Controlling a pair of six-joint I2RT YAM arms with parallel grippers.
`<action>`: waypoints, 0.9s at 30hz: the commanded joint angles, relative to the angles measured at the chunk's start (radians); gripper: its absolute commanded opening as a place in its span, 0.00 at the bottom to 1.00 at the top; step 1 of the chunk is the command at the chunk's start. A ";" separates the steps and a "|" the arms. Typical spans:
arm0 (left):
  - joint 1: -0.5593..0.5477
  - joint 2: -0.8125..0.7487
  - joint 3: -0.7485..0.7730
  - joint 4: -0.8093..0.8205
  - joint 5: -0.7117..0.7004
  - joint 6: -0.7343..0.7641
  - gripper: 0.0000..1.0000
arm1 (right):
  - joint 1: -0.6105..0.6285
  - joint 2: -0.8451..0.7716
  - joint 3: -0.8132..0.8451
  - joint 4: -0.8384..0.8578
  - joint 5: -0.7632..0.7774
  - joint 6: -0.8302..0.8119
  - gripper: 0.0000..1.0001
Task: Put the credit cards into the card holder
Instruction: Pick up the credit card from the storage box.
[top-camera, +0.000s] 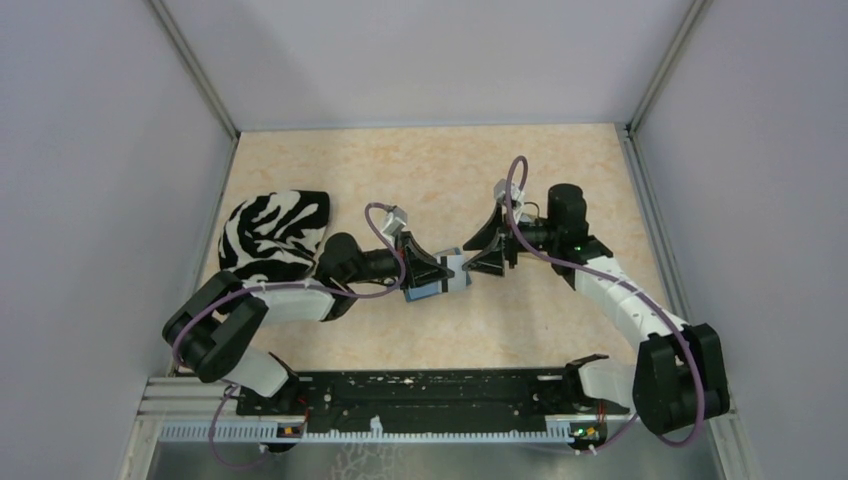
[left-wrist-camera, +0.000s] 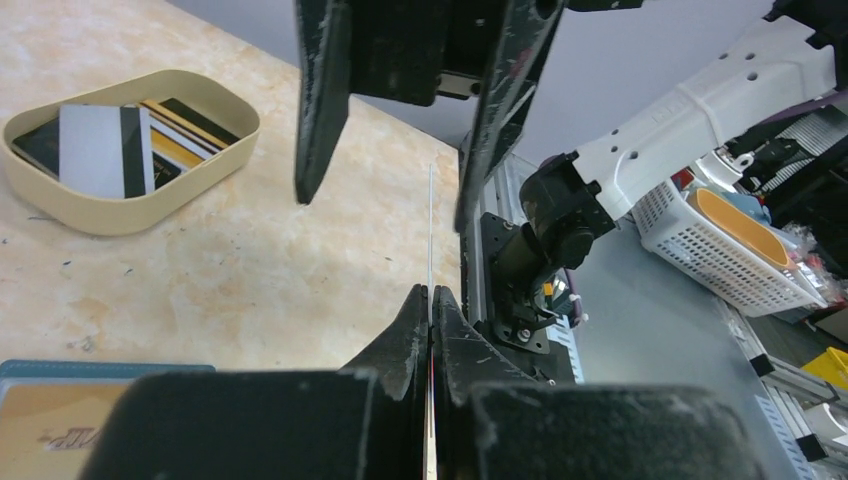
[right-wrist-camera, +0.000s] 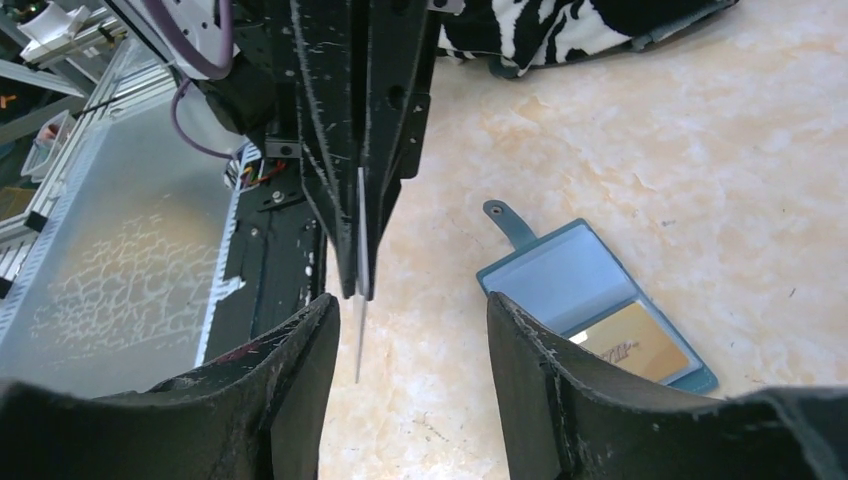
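Note:
My left gripper (left-wrist-camera: 432, 292) is shut on a thin pale credit card (left-wrist-camera: 431, 225), seen edge-on and sticking out past its tips. Facing it, my right gripper (right-wrist-camera: 412, 310) is open; the card's free end (right-wrist-camera: 358, 335) hangs between its fingers, nearer one finger (right-wrist-camera: 322, 330) and touching neither. The teal card holder (right-wrist-camera: 545, 275) lies open on the table just below, with a gold card (right-wrist-camera: 635, 342) in its pocket. In the top view both grippers (top-camera: 452, 268) (top-camera: 478, 258) meet over the holder (top-camera: 424, 292). More credit cards (left-wrist-camera: 105, 145) lie in a beige tray.
The beige oval tray (left-wrist-camera: 215, 165) stands on the table beyond the grippers. A black-and-white zebra-patterned pouch (top-camera: 272, 234) lies at the left. Grey walls close in the table on three sides. A black rail (top-camera: 420, 395) runs along the near edge.

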 joint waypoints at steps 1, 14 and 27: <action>-0.011 0.004 0.000 0.075 0.046 0.012 0.00 | 0.019 0.011 0.024 0.034 0.024 -0.018 0.55; -0.014 0.016 0.038 -0.056 0.082 0.060 0.00 | 0.089 0.040 0.068 -0.070 -0.044 -0.110 0.21; -0.014 -0.229 -0.130 -0.255 -0.253 0.162 0.65 | 0.072 0.085 0.140 -0.192 0.021 -0.091 0.00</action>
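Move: I still pinch the white credit card in my left hand, its middle about 2 cm to the right of that hand. From my open right hand, the card's middle is some 3 cm left, 2 cm back and 2 cm lower. The open card holder lies about 8 cm ahead of my right hand, 7 cm left and 18 cm below; the storage box is roughly 17 cm ahead, 18 cm right and 17 cm below. I take the card over in mid-air: my right hand eases about 2 cm left and 2 cm back, sinking 1.5 cm, while its fingers close and pinch the card's edge, then lifts about 1 cm. My left hand sinks some 2 cm almost on the spot; only once the right has shut do I open its fingers and start drawing it off leftward, about 1 cm. ##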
